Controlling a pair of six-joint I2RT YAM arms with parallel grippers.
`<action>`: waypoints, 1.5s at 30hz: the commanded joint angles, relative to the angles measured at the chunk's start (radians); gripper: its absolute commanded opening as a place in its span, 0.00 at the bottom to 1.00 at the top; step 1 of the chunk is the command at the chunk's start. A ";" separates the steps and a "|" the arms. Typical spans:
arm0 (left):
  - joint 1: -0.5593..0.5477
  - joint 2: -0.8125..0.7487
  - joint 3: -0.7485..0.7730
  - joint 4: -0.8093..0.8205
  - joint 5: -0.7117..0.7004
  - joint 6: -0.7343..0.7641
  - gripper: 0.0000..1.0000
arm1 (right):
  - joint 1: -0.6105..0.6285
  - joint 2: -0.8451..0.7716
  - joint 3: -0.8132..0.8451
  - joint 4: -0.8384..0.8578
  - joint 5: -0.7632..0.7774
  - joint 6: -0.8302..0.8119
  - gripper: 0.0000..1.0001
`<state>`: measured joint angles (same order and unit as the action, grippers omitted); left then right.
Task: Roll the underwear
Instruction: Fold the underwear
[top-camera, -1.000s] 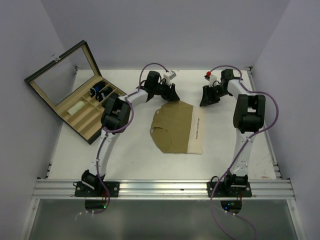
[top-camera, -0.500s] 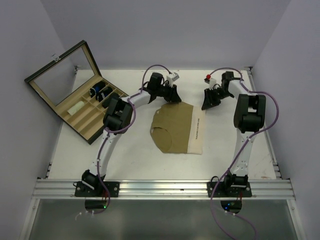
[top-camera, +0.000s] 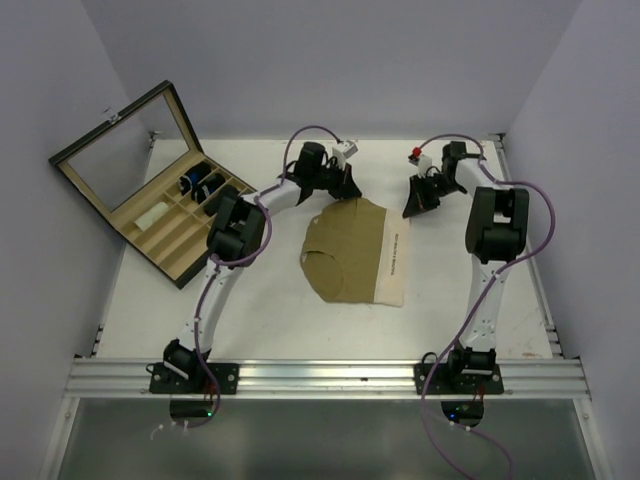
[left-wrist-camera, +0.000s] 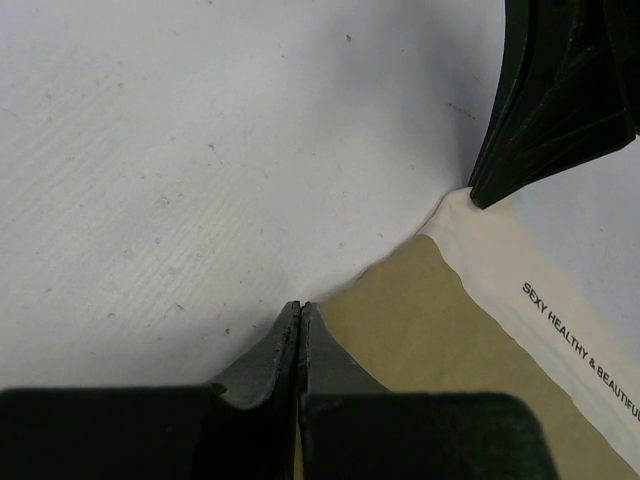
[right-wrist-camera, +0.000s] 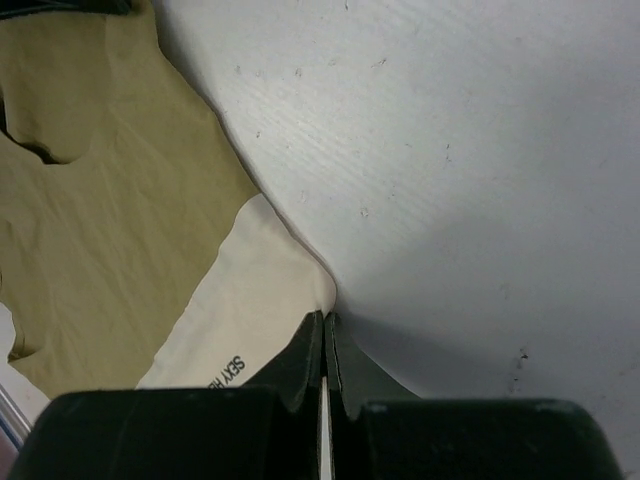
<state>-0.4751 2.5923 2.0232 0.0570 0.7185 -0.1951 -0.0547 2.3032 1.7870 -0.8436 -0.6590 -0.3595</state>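
The olive underwear (top-camera: 350, 250) lies flat mid-table, its cream printed waistband (top-camera: 397, 255) along its right side. My left gripper (top-camera: 343, 195) is at the far left corner. In the left wrist view its jaws (left-wrist-camera: 301, 305) are shut on the olive edge (left-wrist-camera: 440, 340), with a sliver of fabric between the fingers. My right gripper (top-camera: 410, 208) is at the far right corner. In the right wrist view it (right-wrist-camera: 324, 318) is shut on the waistband corner (right-wrist-camera: 250, 290), with white cloth between the fingers. The right gripper's finger (left-wrist-camera: 560, 100) shows in the left wrist view.
An open compartment box (top-camera: 160, 235) with a raised glass lid (top-camera: 125, 145) stands at the far left. It holds dark rolled items (top-camera: 200, 184) and a white one (top-camera: 152, 215). Walls close in the white table (top-camera: 450, 290) at back and sides.
Both arms have shifted only slightly at the far corners. The underwear's far left corner has drawn a little up toward the left gripper.
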 joint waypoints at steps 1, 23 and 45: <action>0.021 0.020 0.078 0.090 -0.024 0.006 0.00 | -0.002 0.041 0.064 0.061 0.033 0.011 0.00; 0.041 -0.494 -0.481 0.188 0.225 0.330 0.00 | 0.024 -0.229 -0.069 -0.178 -0.123 -0.283 0.00; -0.097 -0.813 -0.965 0.060 0.161 0.413 0.00 | 0.133 -0.487 -0.462 -0.242 -0.079 -0.502 0.00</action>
<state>-0.5648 1.8408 1.0809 0.1074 0.8989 0.1795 0.0566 1.8549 1.3701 -1.0725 -0.7650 -0.8017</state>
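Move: Both hands already pinch the flat underwear's far edge. The near edge's middle, where this far edge is headed, lies about 37 cm back and 2 cm right of the left hand, and roughly 31 cm back and 16 cm left of the right. The pale waistband's middle is some 15 cm back and 4 cm left of the right hand; the curved leg seam is about 27 cm back and 10 cm left of the left hand. All lie just below finger height. Both hands tug the pinched far edge forward, then lift it back some 20 cm towards the near edge. ##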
